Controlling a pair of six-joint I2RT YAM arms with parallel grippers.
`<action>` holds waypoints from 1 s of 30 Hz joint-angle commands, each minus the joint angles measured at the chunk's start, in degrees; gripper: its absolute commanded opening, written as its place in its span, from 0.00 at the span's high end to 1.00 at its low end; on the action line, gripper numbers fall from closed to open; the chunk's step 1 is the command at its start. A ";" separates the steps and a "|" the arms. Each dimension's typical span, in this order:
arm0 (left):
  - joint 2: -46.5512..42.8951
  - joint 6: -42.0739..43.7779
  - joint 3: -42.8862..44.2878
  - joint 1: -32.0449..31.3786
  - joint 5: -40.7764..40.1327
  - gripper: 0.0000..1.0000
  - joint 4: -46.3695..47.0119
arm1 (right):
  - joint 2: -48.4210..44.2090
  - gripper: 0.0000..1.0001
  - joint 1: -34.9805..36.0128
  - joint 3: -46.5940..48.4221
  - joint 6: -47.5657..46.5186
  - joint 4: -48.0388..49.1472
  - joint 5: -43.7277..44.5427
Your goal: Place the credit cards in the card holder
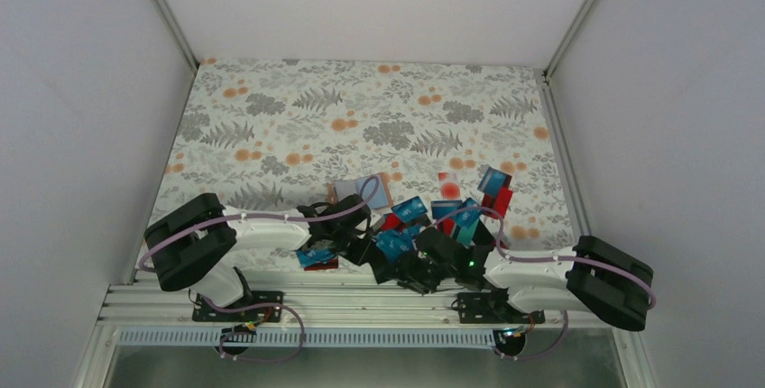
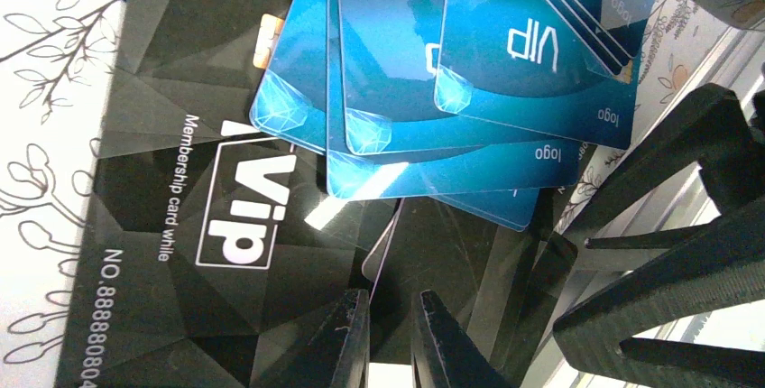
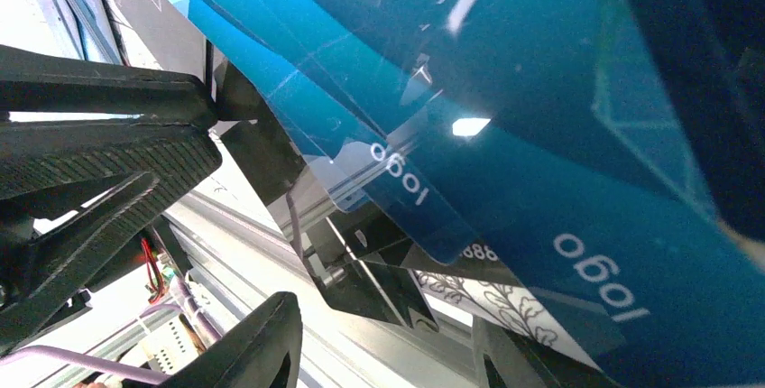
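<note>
Credit cards (image 1: 456, 207) lie scattered near the table's front edge: blue, teal, red and black ones. In the left wrist view a black "VIP" card (image 2: 216, 217) lies under a fan of blue cards (image 2: 469, 72). My left gripper (image 2: 390, 329) is pinched on the edge of another black card (image 2: 451, 262). My right gripper (image 3: 386, 316) is open, its fingers (image 3: 262, 343) apart, with a black card's corner (image 3: 379, 271) just ahead of the gap. Both grippers meet over the pile (image 1: 390, 257). A tan-pink card holder (image 1: 340, 192) peeks out behind the left wrist, partly covered.
The floral cloth (image 1: 361, 108) covers the table. The metal front rail (image 1: 361, 302) runs just below the grippers. The right gripper's black fingers (image 2: 686, 253) stand close beside my left fingers. White walls enclose the table on three sides.
</note>
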 commanded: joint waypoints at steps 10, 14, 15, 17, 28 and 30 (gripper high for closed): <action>1.07 -2.06 -2.84 -1.08 0.99 0.87 4.38 | 2.37 0.60 -0.71 -2.82 -0.52 9.93 1.14; 1.43 -2.25 -3.19 -1.12 0.98 0.87 4.79 | 2.10 0.67 -1.10 -2.73 -0.98 9.86 1.15; 1.55 -2.30 -3.23 -1.14 0.99 0.87 4.86 | 2.09 0.68 -1.16 -2.71 -1.02 9.78 1.16; 1.70 -2.35 -3.44 -1.15 1.07 0.87 5.20 | 2.16 0.72 -1.25 -2.75 -1.08 9.87 1.05; 2.37 -2.70 -3.16 -1.21 1.04 0.88 5.30 | 1.41 0.95 -1.61 -1.72 -1.71 6.96 0.99; 2.15 -2.89 -2.78 -1.21 0.59 0.88 4.76 | 0.58 0.96 -1.70 -1.66 -1.85 6.22 1.10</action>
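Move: The black card pile that I'm working on has its middle about 5 cm left of my right hand and 2 cm ahead, with its near corner between my open fingers. From my left hand its middle is some 4 cm to the right and 2 cm back, just below the tips. The blue card pile lies 7 cm ahead and 3 cm left of my right hand. The card holder is 15 cm ahead of my left hand, 1 cm to its left. I close my right fingers from half open to nearly shut on the near right edge of the black cards, keeping that hand low and almost in place. Meanwhile my nearly shut left fingertips, held at the same low height over the black cards, creep about 1 cm to the right, towards my right hand. ##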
